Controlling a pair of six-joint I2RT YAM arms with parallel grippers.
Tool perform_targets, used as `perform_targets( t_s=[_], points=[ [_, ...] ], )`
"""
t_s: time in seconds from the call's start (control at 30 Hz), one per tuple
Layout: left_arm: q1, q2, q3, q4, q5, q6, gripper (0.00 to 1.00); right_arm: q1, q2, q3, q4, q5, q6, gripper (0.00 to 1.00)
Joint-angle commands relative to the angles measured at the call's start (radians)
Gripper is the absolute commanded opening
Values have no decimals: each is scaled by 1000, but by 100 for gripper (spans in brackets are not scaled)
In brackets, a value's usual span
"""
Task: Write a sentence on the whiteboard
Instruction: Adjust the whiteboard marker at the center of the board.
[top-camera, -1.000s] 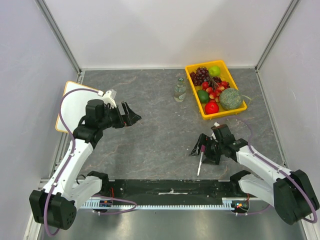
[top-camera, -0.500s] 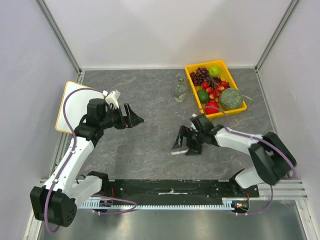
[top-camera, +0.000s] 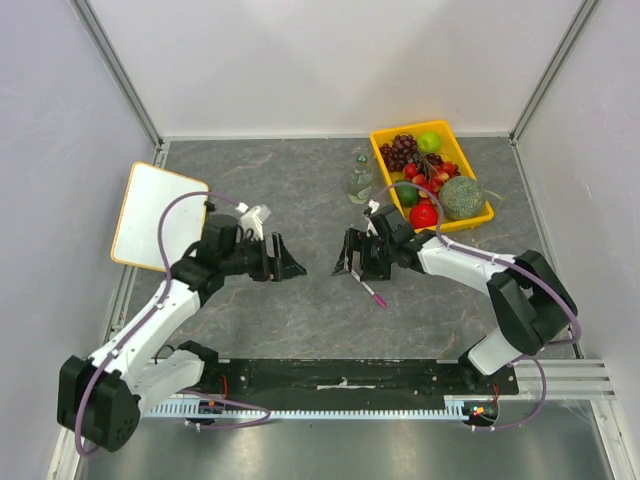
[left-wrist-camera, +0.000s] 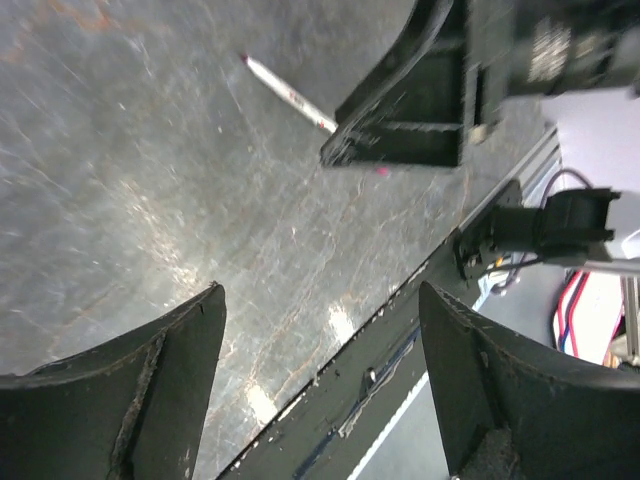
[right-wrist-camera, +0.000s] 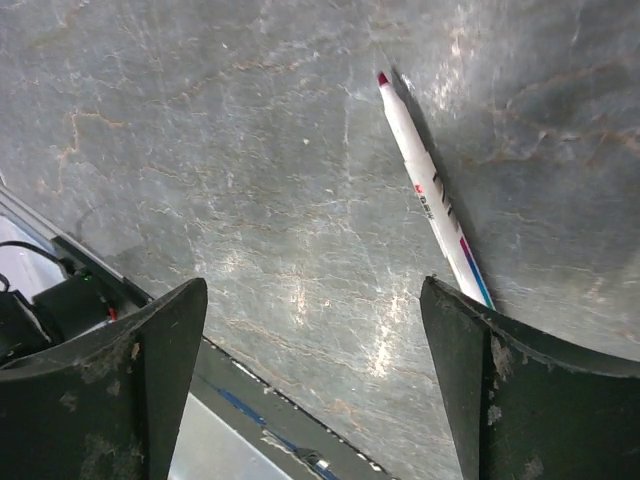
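The whiteboard (top-camera: 150, 212) leans at the far left by the wall, and its face looks blank white. The sentence is out of view. A white marker pen (top-camera: 372, 292) with a pink tip lies on the grey table near the middle. My right gripper (top-camera: 342, 253) hovers just above it, open; in the right wrist view the pen (right-wrist-camera: 430, 200) runs under the right finger of the gripper (right-wrist-camera: 314, 285), outside the gap. My left gripper (top-camera: 293, 257) faces it from the left, open and empty. The left wrist view (left-wrist-camera: 320, 290) shows the pen (left-wrist-camera: 290, 95) ahead.
A yellow fruit tray (top-camera: 487, 213) sits at the back right, with a small clear bottle (top-camera: 360, 180) to its left. A black rail (top-camera: 340, 375) runs along the near table edge. Grey walls close in on both sides.
My right arm swung from the near right to the table's middle, and the pen moved there too. My left gripper slid right and toward the centre, uncovering the whiteboard.
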Motion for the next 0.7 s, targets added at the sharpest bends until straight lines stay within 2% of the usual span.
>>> perform_targets(
  t_s=[0.0,0.13,0.23,0.43,0.57,0.63,0.67],
  points=[
    [-104,73,-22,88,-55,-69,82,1,-81,109,-154,128,-194,94],
    [-135,114,-22,131,-60,-90,81,1,-78,147,-282,270,-320,90],
    [-150,136,-12,151,-63,-83,81,-1,-81,112,-327,330,-372,85],
    [-209,266,112,182,-84,11,79,2,-179,0,-358,312,-375,77],
    [-259,459,257,194,-89,75,56,2,-302,-72,-356,242,-320,68],
    [-278,566,336,196,-86,98,40,2,-359,-121,-340,180,-279,62],
    [-288,615,377,197,-84,108,33,2,-385,-142,-321,151,-260,56]
  ],
)
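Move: The marker lies on the table just under the right hand: its middle is about 4 cm to the right, 2 cm ahead and some 5 cm below, with the purple cap at the right, near end. The bottle stands roughly 24 cm ahead and 4 cm to the right of this hand; the yellow fruit basket is about 27 cm ahead and 22 cm right. From the left hand the marker is some 17 cm right, 4 cm ahead and 13 cm down. Rightward and back goes the right hand after a brief rise forward, shifting about 9 cm right over the marker to its cap end, its open fingers tipping steeper down and narrowing by about a third. The left hand first sinks some 3 cm, then sweeps right and forward towards the marker's writing end, closing to about half in the air. ##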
